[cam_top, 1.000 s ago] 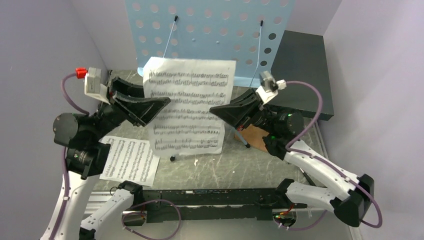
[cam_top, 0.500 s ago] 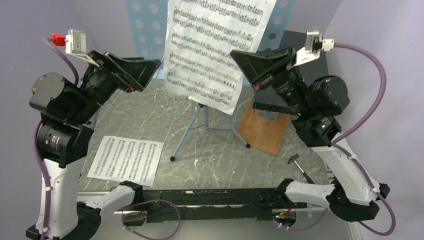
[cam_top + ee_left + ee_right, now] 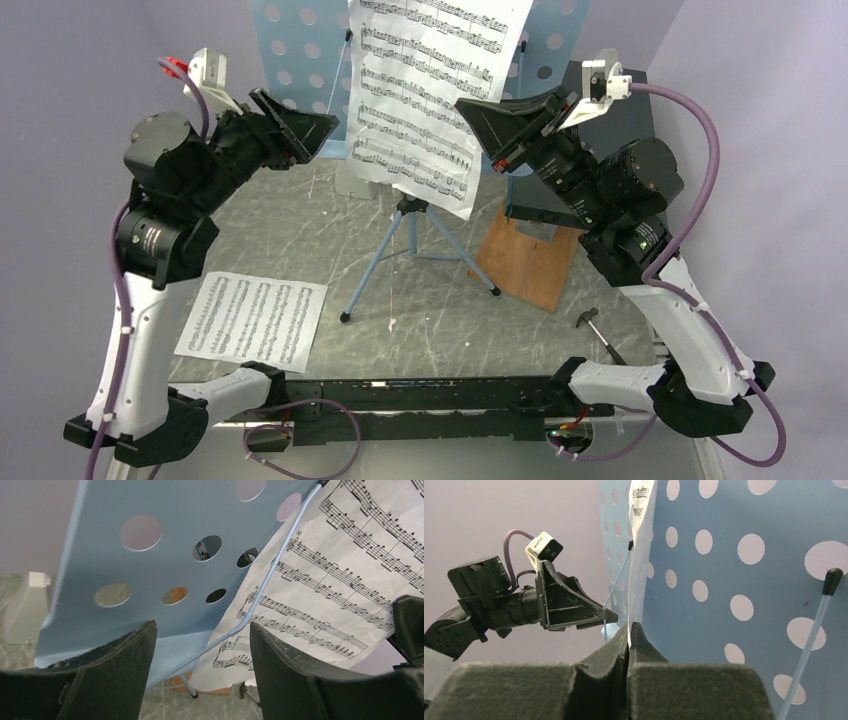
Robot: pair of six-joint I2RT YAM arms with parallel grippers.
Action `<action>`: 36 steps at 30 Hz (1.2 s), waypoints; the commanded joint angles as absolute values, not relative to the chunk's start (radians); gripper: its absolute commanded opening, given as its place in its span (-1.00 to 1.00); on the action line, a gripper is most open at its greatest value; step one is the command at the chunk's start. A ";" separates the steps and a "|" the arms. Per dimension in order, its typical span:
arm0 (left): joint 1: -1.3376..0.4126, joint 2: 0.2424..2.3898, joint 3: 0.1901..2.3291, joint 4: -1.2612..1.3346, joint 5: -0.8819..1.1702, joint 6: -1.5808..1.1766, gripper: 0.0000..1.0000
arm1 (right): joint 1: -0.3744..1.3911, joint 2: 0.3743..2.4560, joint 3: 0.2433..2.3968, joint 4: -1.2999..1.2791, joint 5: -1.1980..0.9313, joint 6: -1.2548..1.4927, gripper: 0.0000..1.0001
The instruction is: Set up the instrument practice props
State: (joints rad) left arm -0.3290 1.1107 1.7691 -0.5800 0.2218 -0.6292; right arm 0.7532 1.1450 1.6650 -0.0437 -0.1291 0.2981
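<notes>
The light blue perforated music stand (image 3: 300, 70) rises at the back on tripod legs (image 3: 385, 262). A white sheet-music page (image 3: 425, 90) hangs in front of its desk. My right gripper (image 3: 470, 108) is shut on the page's right edge, and in the right wrist view the paper (image 3: 640, 555) runs up from the shut jaws of the right gripper (image 3: 629, 627). My left gripper (image 3: 325, 125) is open just left of the page, holding nothing. In the left wrist view the left gripper (image 3: 202, 625) frames the stand (image 3: 125, 610), its wire page holder (image 3: 270, 580) and the page (image 3: 340, 595). The grey-white metronome (image 3: 25, 607) stands behind the stand.
A second sheet-music page (image 3: 250, 320) lies flat on the table at the front left. A wooden board (image 3: 525, 262) lies right of the tripod, with a dark box (image 3: 628, 118) behind my right arm. A small hammer (image 3: 590, 320) lies at the front right.
My right arm has risen, carrying the page higher up in front of the stand's desk. The left gripper has let go of the page and opened.
</notes>
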 commanded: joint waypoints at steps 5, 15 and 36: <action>-0.330 1.140 1.759 -0.370 0.379 -0.676 0.35 | 0.750 1.141 1.710 -0.050 -0.081 0.161 -1.00; -0.330 1.201 1.787 -0.305 0.405 -0.669 -0.04 | 0.750 1.164 1.755 -0.056 -0.068 0.116 -1.00; -0.330 1.146 1.674 -0.066 0.459 -0.645 -0.71 | 0.750 1.215 1.822 -0.028 -0.023 0.073 -1.00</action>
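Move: The left hand, half open, has the stand's left wire clip just off its fingertips: the clip's middle lies about 3 cm ahead, 3 cm to the right and some 3 cm above. The stand's blue desk is centred roughly 10 cm ahead, 17 cm right and 8 cm above that hand, with the music sheet's middle about 17 cm right, 7 cm ahead and 8 cm up. From the right hand, which already pinches the sheet's edge, the left clip is some 22 cm left, 6 cm ahead and 4 cm lower. The left hand goes about 4 cm to the right and 4 cm up to the stand's left wire clip, tipping its fingers up and turning clockwise by 10 to 15 degrees, while the fingers close from wide to nearly shut with the thin wire between their tips, near its coiled part. Meanwhile the right hand keeps its shut pinch on the sheet's right edge and eases it some 2 cm forward and 2 cm up towards the blue desk, with a slight clockwise turn of the wrist. ##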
